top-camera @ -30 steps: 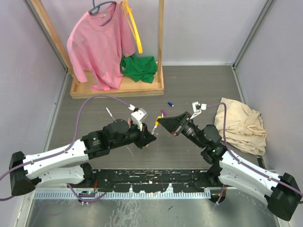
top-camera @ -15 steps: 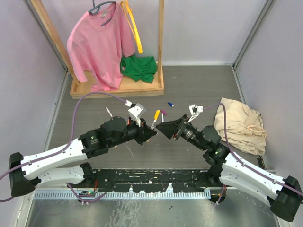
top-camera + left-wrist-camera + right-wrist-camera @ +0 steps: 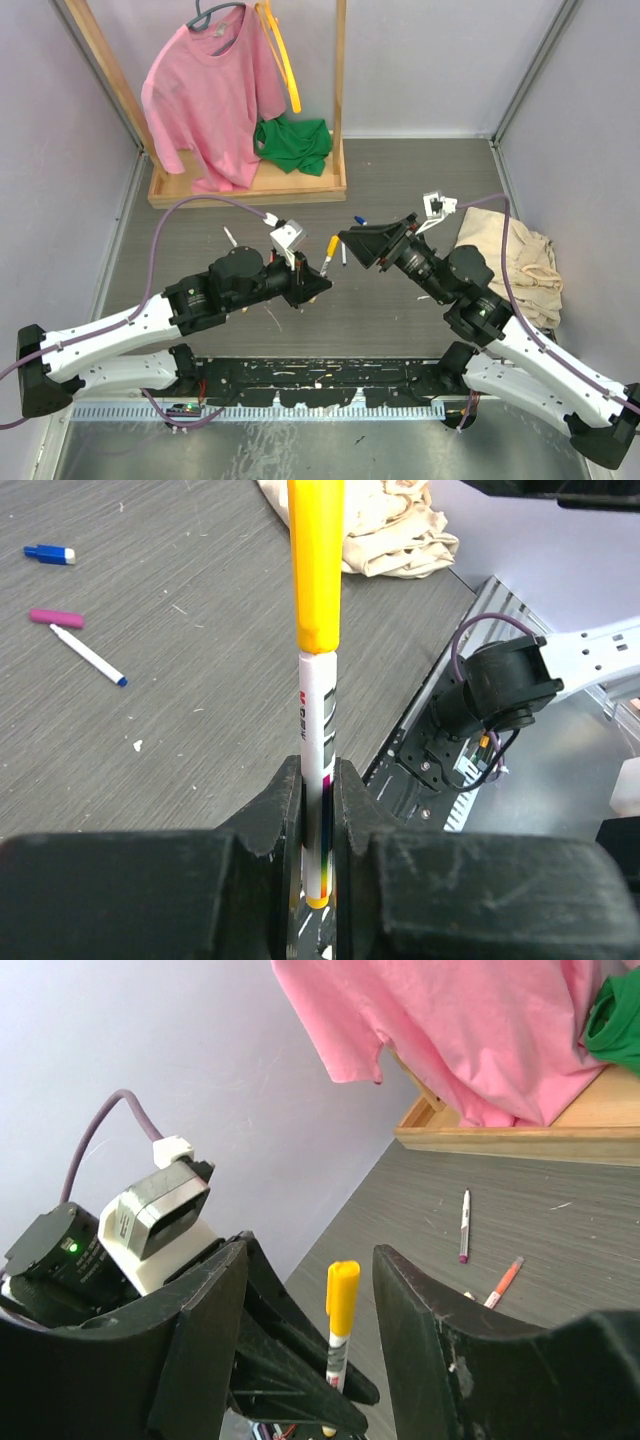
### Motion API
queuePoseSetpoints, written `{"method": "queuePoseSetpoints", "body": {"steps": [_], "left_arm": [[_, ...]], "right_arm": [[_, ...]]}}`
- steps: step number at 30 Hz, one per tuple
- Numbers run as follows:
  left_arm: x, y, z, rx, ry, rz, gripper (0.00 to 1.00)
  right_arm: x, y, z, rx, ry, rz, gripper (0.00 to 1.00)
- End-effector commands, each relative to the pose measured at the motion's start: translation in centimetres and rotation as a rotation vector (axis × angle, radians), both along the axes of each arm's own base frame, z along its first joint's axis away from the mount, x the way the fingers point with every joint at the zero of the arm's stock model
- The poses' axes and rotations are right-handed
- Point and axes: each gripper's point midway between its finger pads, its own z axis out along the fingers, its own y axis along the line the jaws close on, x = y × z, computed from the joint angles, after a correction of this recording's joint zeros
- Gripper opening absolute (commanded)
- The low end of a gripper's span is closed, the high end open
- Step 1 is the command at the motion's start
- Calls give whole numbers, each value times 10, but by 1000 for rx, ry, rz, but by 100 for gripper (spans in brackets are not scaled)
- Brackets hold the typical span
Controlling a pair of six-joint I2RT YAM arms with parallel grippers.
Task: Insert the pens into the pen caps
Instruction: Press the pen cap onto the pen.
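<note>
My left gripper (image 3: pixel 312 284) (image 3: pixel 318 780) is shut on the white barrel of a pen (image 3: pixel 319 730) that stands upright between its fingers. A yellow pen cap (image 3: pixel 315 560) (image 3: pixel 342 1295) (image 3: pixel 331 243) sits on that pen's upper end. My right gripper (image 3: pixel 348 241) (image 3: pixel 312 1260) is open, its fingers standing apart on either side of the yellow cap without touching it. On the table lie a blue cap (image 3: pixel 48 553) (image 3: pixel 359 219), a magenta cap (image 3: pixel 57 617) and an uncapped blue-tipped pen (image 3: pixel 88 654). A magenta-tipped pen (image 3: pixel 464 1225) and an orange pen (image 3: pixel 503 1281) lie farther left.
A wooden rack (image 3: pixel 250 185) at the back holds a pink shirt (image 3: pixel 210 90), a green cloth (image 3: pixel 293 143) and a yellow strap (image 3: pixel 283 55). A beige cloth (image 3: pixel 515 260) lies at the right. Walls close in both sides.
My right gripper has opened and risen a little, its fingers on either side of the yellow cap. The cap stays on the pen in my left gripper, which shifted slightly.
</note>
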Motion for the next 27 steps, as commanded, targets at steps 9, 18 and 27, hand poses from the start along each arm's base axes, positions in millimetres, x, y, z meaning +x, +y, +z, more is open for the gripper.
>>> {"method": "queuePoseSetpoints", "body": {"steps": [9,18,27], "left_arm": [[-7,-6,33,-102,-43,-56,0],[-6,-8,32,-103,-41,-54,0],[-6,-9,39,-116,-48,-54,0]], "right_arm": [[3,20,14,-41,-21,59,55],[-1,21,9,-36,-11,85,48],[-2,24,2,-39,2,98,35]]}}
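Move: The yellow cap already sits on the upright pen in the left gripper, about 3 cm to the right gripper's left, level with it fore and aft and 3 cm lower. Far beneath on the table, some 27 cm below the right gripper, a white pen lies about 10 cm ahead and 3 cm right, and the blue cap about 18 cm ahead and 7 cm right. From the left gripper the yellow cap is about 7 cm up, 4 cm ahead and 2 cm right. Bring the open right gripper left about 2.5 cm and down some 2 cm, swinging slightly forward and then back, so its fingertips come to either side of the yellow cap; turn the wrist only a few degrees. Then hold it there and draw the fingers partway in around the cap, leaving them still part open. Keep the left gripper's pinch on the pen below, nearly still. ##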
